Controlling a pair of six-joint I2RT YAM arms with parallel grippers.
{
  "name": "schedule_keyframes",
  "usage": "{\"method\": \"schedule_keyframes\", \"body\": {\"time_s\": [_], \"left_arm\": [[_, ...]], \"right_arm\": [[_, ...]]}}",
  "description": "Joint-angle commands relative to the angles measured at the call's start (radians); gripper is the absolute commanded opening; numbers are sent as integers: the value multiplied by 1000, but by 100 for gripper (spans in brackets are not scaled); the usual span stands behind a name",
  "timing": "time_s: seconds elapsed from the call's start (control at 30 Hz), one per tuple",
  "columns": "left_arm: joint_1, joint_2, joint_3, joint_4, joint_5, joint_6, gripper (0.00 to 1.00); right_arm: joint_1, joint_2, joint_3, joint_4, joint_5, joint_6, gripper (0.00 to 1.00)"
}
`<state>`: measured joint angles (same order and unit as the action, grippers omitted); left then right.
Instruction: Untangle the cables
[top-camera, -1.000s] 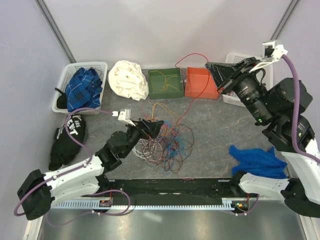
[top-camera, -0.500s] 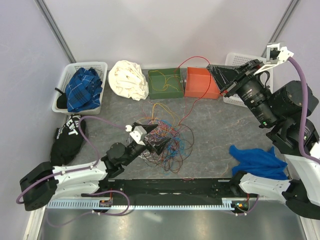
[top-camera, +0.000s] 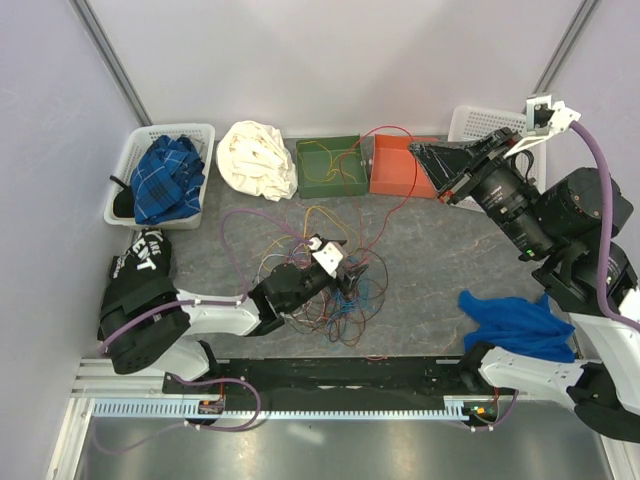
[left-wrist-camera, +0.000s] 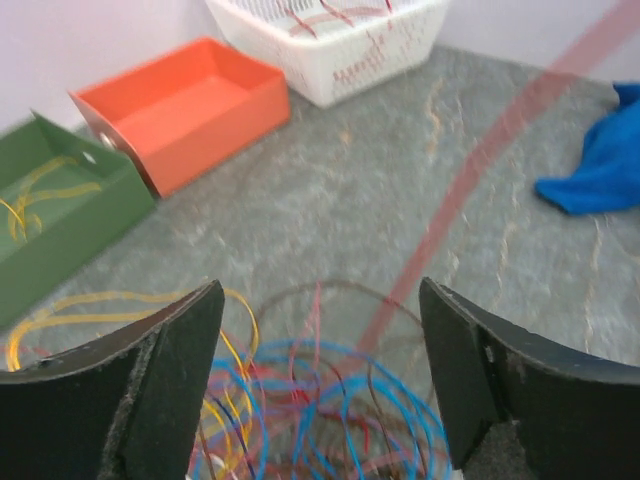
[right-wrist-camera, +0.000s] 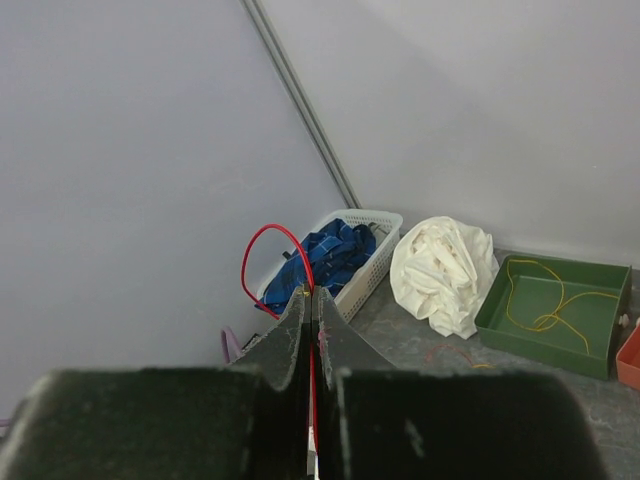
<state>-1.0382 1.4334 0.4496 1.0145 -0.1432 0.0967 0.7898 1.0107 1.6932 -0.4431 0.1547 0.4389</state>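
Note:
The cables (top-camera: 362, 292) lie in a many-coloured tangle at the middle of the table; blue, red and yellow loops (left-wrist-camera: 330, 400) fill the bottom of the left wrist view. My left gripper (top-camera: 350, 278) is low over the tangle, open (left-wrist-camera: 320, 340), with loops between and below its fingers and nothing clamped. My right gripper (top-camera: 428, 155) is raised over the orange bin (top-camera: 400, 168), shut (right-wrist-camera: 311, 296) on a red cable (right-wrist-camera: 262, 240). That red cable (top-camera: 388, 128) arcs above the bin and runs down to the tangle.
A green bin (top-camera: 330, 167) holds a yellow cable (right-wrist-camera: 545, 300). White baskets stand at back right (top-camera: 470, 120) and at left (top-camera: 165, 175), the left one with a blue plaid cloth. A white cloth (top-camera: 257, 160), a black garment (top-camera: 135, 285) and a blue cloth (top-camera: 515, 320) lie around.
My left arm has dropped low and reached right into the tangle, its jaws narrowing a little. My right gripper has shifted slightly, still holding the red cable up.

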Motion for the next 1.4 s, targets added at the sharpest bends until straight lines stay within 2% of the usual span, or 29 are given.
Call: {"method": "schedule_keyframes", "body": {"time_s": [0.0,0.1,0.13,0.23,0.27,0.33,0.37,0.4,0.43,0.53,0.57,0.7,0.8,0.87,0.9,1.0,1.1,1.23,1.37], "left_arm": [[6,-11,83,7,-38,98,74],[6,-60,87,-48,-50,123,31],[6,-77,86,-65,-64,120,3],[7,-189,75,-161,-124,72,2],[6,-276,74,-197,-169,20,2],[6,-367,109,-382,-276,-87,2],[6,-410,139,-471,-412,-236,2],[9,-483,226,-708,-476,-323,2],[16,-508,283,-822,-511,-460,2],[53,-536,524,-1138,-408,-494,2],[56,-531,578,-1171,-342,-480,2],[55,-463,899,-1315,-234,-466,2],[55,-369,1070,-1381,-139,-454,2],[55,-299,1136,-1415,-86,-462,2],[55,-277,1190,-1427,-70,-468,2],[55,-199,1274,-1478,-30,-488,2],[55,-145,1318,-1513,-15,-494,2],[58,-125,1313,-1524,-15,-509,2],[58,-111,1321,-1522,-4,-514,2]], "right_arm": [[3,-44,-12,3,16,-2,0],[3,-61,-42,3,39,-11,0],[2,-66,-50,1,45,-17,0],[2,-90,-84,0,89,-28,0],[2,-96,-93,-2,124,-37,0],[3,-125,-125,-5,169,-46,0],[2,-135,-139,-8,196,-54,0],[3,-159,-174,-8,248,-57,0],[3,-172,-196,-6,268,-61,0],[3,-210,-302,-3,310,-66,0],[3,-224,-331,0,315,-66,0],[3,-254,-498,41,287,-48,0],[3,-261,-579,104,174,-43,0],[3,-245,-593,133,65,-43,13],[3,-241,-592,135,43,-42,36],[2,-251,-590,135,28,-48,66],[3,-290,-592,133,48,-68,77],[2,-330,-598,141,51,-88,77],[3,-325,-622,191,-23,-101,76]]}}
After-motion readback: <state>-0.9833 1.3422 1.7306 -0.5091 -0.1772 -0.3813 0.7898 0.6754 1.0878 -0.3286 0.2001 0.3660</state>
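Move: The left hand hovers low and open at the pile, with the red cable's lower run about 2 cm ahead, 2 cm to its right and 2 cm up, nearly between its fingers. The cable pile lies about 9 cm below, 4 cm left and 2 cm back; the green box is about 28 cm ahead and 2 cm left, the orange box as far ahead and 15 cm right. From the high right hand, already pinching the cable, that run lies about 5 cm ahead, 4 cm left and 37 cm below. Easing forward and up a little, the left hand shuts on the red cable, then hauls it up fast, about 35 cm, swinging some 11 cm left and back right before sinking a little. The right hand, still pinching the cable, drops nearly 20 cm with a small swing right and back, opens wide to let go beside the raised left hand, and rises a few centimetres. ##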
